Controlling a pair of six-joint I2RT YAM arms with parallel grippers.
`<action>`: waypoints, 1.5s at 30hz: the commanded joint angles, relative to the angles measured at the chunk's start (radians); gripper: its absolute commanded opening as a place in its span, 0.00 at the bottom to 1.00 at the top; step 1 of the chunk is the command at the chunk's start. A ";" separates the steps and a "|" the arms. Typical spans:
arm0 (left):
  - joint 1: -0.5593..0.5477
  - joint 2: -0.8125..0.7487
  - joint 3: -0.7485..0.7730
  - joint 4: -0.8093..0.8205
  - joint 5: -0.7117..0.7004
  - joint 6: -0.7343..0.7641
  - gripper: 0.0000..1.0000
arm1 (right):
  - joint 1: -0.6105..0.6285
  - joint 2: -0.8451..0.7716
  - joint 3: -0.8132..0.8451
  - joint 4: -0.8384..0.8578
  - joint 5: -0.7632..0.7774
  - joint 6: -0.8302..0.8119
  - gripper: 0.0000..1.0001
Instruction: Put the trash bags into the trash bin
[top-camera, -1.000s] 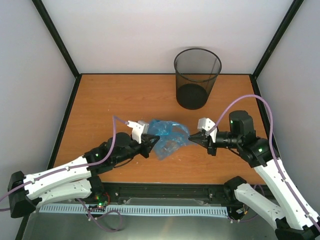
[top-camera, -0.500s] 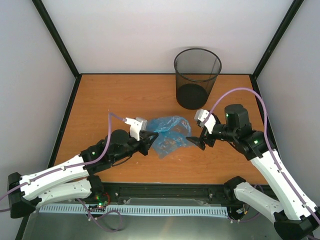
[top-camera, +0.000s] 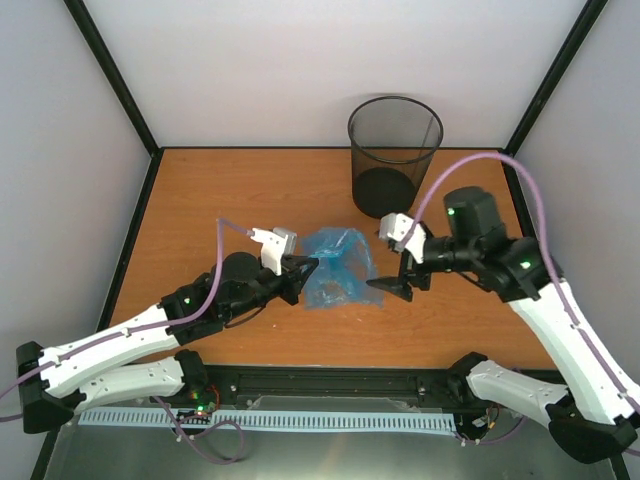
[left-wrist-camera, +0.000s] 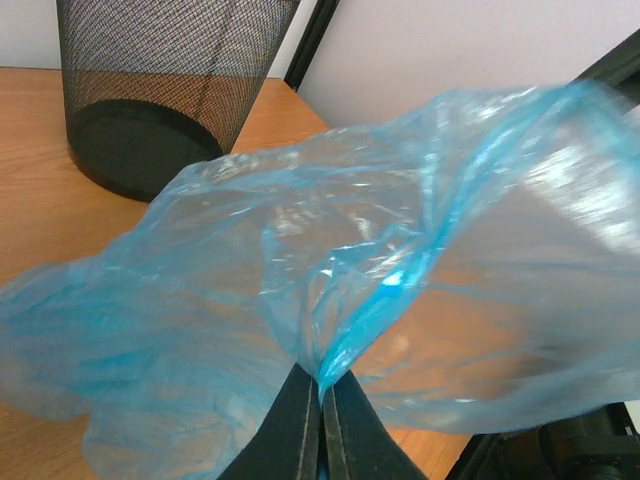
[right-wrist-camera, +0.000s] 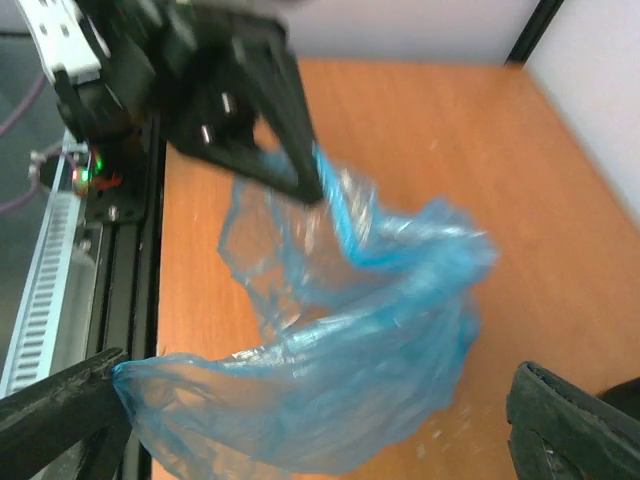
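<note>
The light-blue trash bag hangs bunched over the middle of the wooden table. My left gripper is shut on its left edge; in the left wrist view the film is pinched between the closed black fingers and billows up over the view. My right gripper stands open just right of the bag. In the right wrist view the bag sags between its wide-spread fingers, and one corner touches the left finger. The black mesh trash bin stands upright at the back, also in the left wrist view.
White walls and black frame posts close in the table on three sides. A black rail with cables runs along the near edge. The left arm's gripper shows at the upper left of the right wrist view.
My right gripper has opened, let go of the bag and drawn up and back a little. The left gripper has stayed shut, and the bag has bunched up closer to it.
</note>
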 joint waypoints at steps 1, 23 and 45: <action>-0.012 0.010 0.035 -0.035 -0.020 0.031 0.01 | 0.007 -0.032 0.194 -0.147 0.000 -0.034 1.00; -0.012 -0.043 0.077 -0.114 -0.118 0.069 0.01 | 0.007 -0.068 0.459 -0.365 -0.030 -0.047 1.00; -0.012 0.093 0.284 -0.256 -0.128 0.112 0.01 | 0.119 0.112 0.220 -0.141 -0.026 0.056 1.00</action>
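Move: The trash bin stands roughly 34 cm ahead of the left hand, 17 cm to its right, its middle some 14 cm lower. The blue bag, already pinched in the left fingers, has its middle about 5 cm to that hand's right, 1 cm ahead and 6 cm down. From the wide-open right hand the bag's middle is about 7 cm left, 2 cm ahead and 8 cm below; the bin is about 35 cm ahead, 6 cm right and 17 cm below. Up and back in two bursts with a small dip between, the right hand swings away with fingers wide open, some 13 cm up, 8 cm back and slightly right, then drops about 8 cm while coming forward and left again; a bag corner still clings by one finger. The left hand keeps its pinch, eases about 3 cm left, then rises some 5 cm, turning slightly counter-clockwise. ##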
